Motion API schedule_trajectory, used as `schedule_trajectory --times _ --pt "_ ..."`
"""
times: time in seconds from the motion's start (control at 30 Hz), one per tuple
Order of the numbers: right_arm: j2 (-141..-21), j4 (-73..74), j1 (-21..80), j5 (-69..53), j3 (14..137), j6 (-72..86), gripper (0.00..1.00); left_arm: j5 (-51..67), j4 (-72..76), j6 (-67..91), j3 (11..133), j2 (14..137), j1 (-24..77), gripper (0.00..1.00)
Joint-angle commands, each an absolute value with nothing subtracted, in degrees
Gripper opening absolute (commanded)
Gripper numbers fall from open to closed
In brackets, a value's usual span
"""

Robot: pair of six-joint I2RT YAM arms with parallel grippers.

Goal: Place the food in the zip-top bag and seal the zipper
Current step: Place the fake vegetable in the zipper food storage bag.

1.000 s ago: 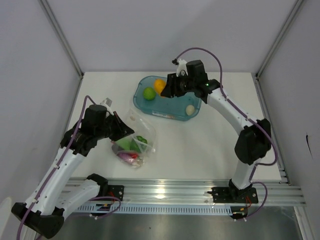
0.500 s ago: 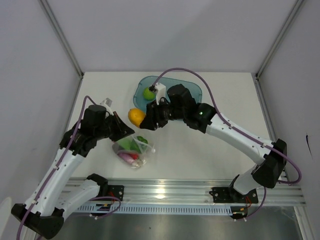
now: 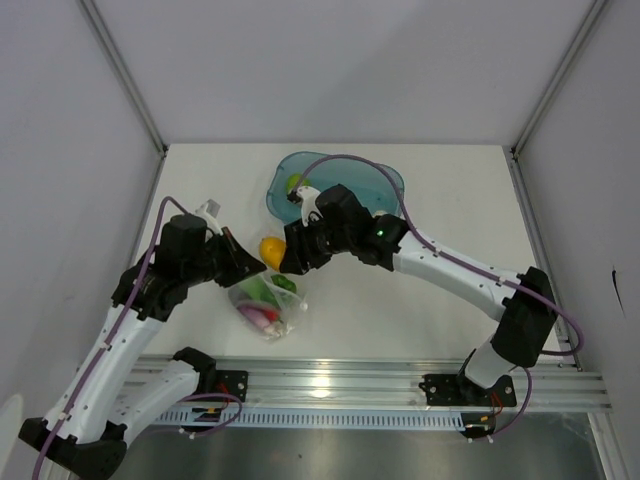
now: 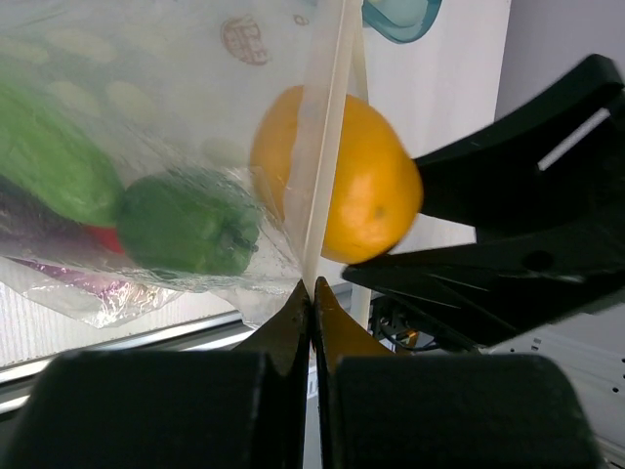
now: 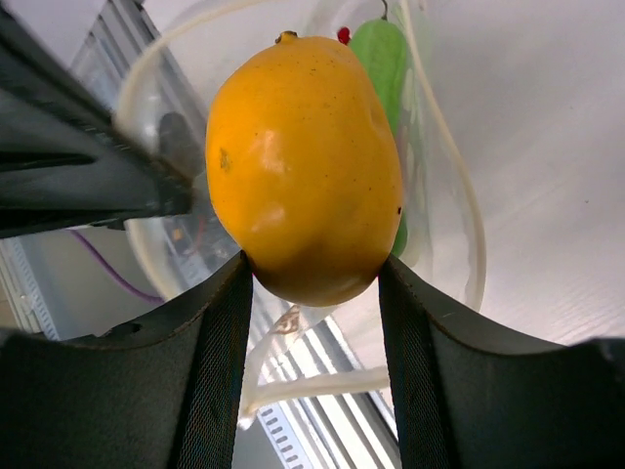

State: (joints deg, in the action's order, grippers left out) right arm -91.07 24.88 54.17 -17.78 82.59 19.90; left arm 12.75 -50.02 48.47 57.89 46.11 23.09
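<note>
My right gripper (image 5: 312,283) is shut on the yellow-orange piece (image 5: 303,166) and holds it right at the open mouth of the zip-top bag (image 3: 270,305). From above, this piece (image 3: 268,248) sits just above the bag's upper edge. My left gripper (image 4: 312,288) is shut on the bag's mouth strip, the zipper (image 4: 327,147), and holds it up. Inside the bag lie a green pepper (image 4: 186,223), a light green vegetable (image 4: 49,156), and red and purple pieces (image 3: 256,314). A round green piece (image 3: 296,183) stays in the teal tray (image 3: 385,180).
The teal tray stands at the back centre of the white table, partly under the right arm's cable. The right arm (image 3: 450,270) stretches across the table's middle. A metal rail (image 3: 400,380) runs along the near edge.
The right arm has carried the yellow-orange piece from the tray leftwards and nearer, to the bag's mouth. The left gripper keeps its hold on the bag's edge.
</note>
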Motion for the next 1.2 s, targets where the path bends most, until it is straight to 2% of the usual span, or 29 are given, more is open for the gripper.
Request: schedule_trajectory --times 0.0,0.03,0.1,0.13,0.23,0.3,0.37,0.4,0.43,0.93,1.17 --pt "-93.77 23.82 54.49 -17.05 85.42 19.69 0.09 14.24 -49.66 48.08 60.64 45.35 23.20 0.01" --pt "-95.35 24.17 54.49 -17.14 86.04 19.51 0.20 14.24 -49.75 48.08 60.82 45.26 23.12 0.01" --pt "-96.94 24.78 54.67 -16.61 88.49 19.07 0.28 14.15 -50.01 47.99 60.91 45.18 23.12 0.00" --pt "-98.42 25.39 54.58 -16.35 89.29 18.64 0.38 14.24 -50.10 47.99 60.73 44.91 23.12 0.01" --pt "-100.54 26.45 54.58 -16.26 92.45 18.11 0.58 14.06 -50.19 48.08 60.30 44.65 23.20 0.01" --pt "-100.98 26.37 54.58 -16.35 93.34 18.02 0.65 14.33 -50.01 48.16 60.03 44.56 23.12 0.00" --pt "-100.72 26.45 54.58 -15.74 94.39 17.93 0.84 14.59 -49.92 48.16 59.59 44.56 23.12 0.01" --pt "-100.46 26.46 54.58 -15.47 94.57 17.84 0.85 14.59 -49.83 48.25 59.59 44.65 23.12 0.01" --pt "-100.20 26.63 54.58 -14.95 94.92 17.67 0.99 14.59 -49.66 48.25 59.50 44.65 23.12 0.01" --pt "-87.55 22.24 49.84 -1.59 94.31 11.17 0.99 10.98 -49.75 47.73 58.10 44.03 23.12 0.01" --pt "-90.25 16.70 40.18 -4.74 95.35 13.01 0.99 7.92 -50.80 47.29 59.50 42.55 23.20 0.01"
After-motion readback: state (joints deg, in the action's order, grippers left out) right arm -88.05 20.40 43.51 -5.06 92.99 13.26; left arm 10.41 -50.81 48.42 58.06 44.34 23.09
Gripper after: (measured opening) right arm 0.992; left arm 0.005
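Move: My right hand holds the orange fake vegetable right at the mouth of the zip-top bag, whose middle is about 3 cm to its left, 3 cm lower and 1 cm ahead. The green pepper already in the bag lies some 10 cm below this hand and 2 cm back; the green cucumber is about 6 cm left, 2 cm back and 11 cm down. From my left hand, pinching the rim, the mouth's middle is roughly 4 cm ahead, 3 cm right, 3 cm lower. With my right hand I push the orange vegetable about 5 cm down, left and forward into the bag's mouth, then spread my half-open fingers wide to let it go. I draw the empty hand out, up some 14 cm as well as right and forward towards the tray, turning it clockwise and raising the fingertips by about 20 degrees each. My left hand stays put, still pinching the rim. ##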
